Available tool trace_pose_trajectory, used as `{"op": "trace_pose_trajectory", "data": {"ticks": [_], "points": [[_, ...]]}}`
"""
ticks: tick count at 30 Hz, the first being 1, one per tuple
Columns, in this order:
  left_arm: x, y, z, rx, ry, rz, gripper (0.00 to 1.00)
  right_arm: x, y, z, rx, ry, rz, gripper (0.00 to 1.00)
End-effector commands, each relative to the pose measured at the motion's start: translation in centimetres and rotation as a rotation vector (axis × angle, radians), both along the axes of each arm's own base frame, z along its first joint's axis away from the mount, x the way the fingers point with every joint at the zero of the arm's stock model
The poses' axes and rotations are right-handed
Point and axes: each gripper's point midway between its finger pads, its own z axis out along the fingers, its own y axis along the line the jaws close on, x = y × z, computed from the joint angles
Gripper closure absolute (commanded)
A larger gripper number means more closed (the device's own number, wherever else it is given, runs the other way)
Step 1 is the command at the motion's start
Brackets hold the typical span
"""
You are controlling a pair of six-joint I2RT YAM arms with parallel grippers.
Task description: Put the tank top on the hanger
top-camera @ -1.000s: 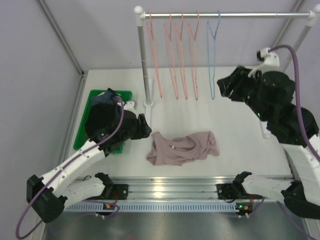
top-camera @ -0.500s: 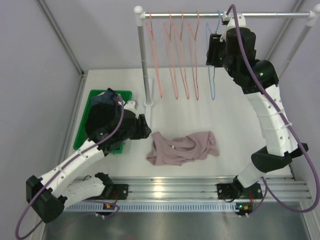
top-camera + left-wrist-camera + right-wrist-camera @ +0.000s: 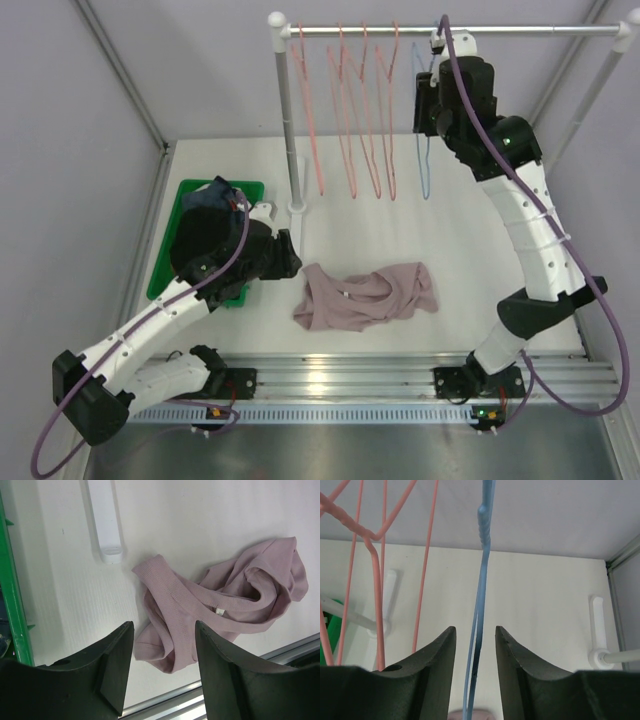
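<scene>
The pink-mauve tank top (image 3: 365, 295) lies crumpled on the white table in front of the rack, and fills the middle of the left wrist view (image 3: 220, 595). My left gripper (image 3: 288, 254) hovers open over its left end (image 3: 162, 627), holding nothing. The light-blue wire hanger (image 3: 424, 150) hangs from the rail at the right of the row. My right gripper (image 3: 426, 98) is raised to it just under the hook. In the right wrist view the blue wire (image 3: 482, 580) runs between the two fingers (image 3: 475, 630), with a gap on each side.
Several pink wire hangers (image 3: 350, 110) hang left of the blue one on the silver rail (image 3: 520, 30). The rack's left post (image 3: 285, 120) stands on a white foot (image 3: 105, 520). A green bin (image 3: 165, 262) with dark clothes (image 3: 215, 195) sits at the left.
My right arm swung from the right side up to the rail and brought its jaws round the blue hanger, narrowing them. The left arm and the tank top stayed put.
</scene>
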Motion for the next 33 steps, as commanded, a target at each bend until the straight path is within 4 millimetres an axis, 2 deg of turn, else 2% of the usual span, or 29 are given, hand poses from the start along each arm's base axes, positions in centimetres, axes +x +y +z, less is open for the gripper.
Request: {"op": "trace_pose_trajectory", "data": {"ticks": [1, 13, 22, 26, 33], "points": [[0.3, -0.1, 1.3, -0.024, -0.037, -0.002, 0.43, 1.3, -0.7, -0.7, -0.026, 0.000, -0.030, 0.63], [0.3, -0.2, 0.9, -0.023, -0.031, -0.006, 0.43, 1.8, -0.5, -1.6, -0.035, 0.019, -0.032, 0.74], [0.2, -0.2, 0.9, -0.026, -0.031, -0.008, 0.43, 2.0, -1.1, -2.1, -0.045, 0.035, -0.060, 1.00], [0.2, -0.2, 0.9, -0.026, -0.030, -0.008, 0.43, 2.0, -1.4, -1.7, -0.052, 0.023, -0.070, 1.00], [0.2, -0.2, 0.9, -0.025, -0.029, -0.010, 0.43, 1.3, -2.1, 0.7, -0.022, -0.050, -0.085, 1.00]]}}
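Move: The blue hanger's upper bar, just below its twisted neck, already runs between the right hand's open fingers. The spot to grip is about 2 cm ahead of the hand, level sideways and some 3 cm below. The nearest pink hanger hangs roughly 8 cm to the left and 2 cm ahead at about that height, and the next one about 14 cm left, also 2 cm ahead. From the idle left hand, the blue hanger is about 19 cm ahead, 26 cm right and 24 cm up. With its half-open fingers straddling the blue hanger, the right hand sinks about 3 cm and eases some 1.5 cm forward, bringing the fingertips down around the bar just below the twisted neck. It then holds almost still, barely drifting to the right, while the fingers close all the way and pinch the thin bar between their tips. ##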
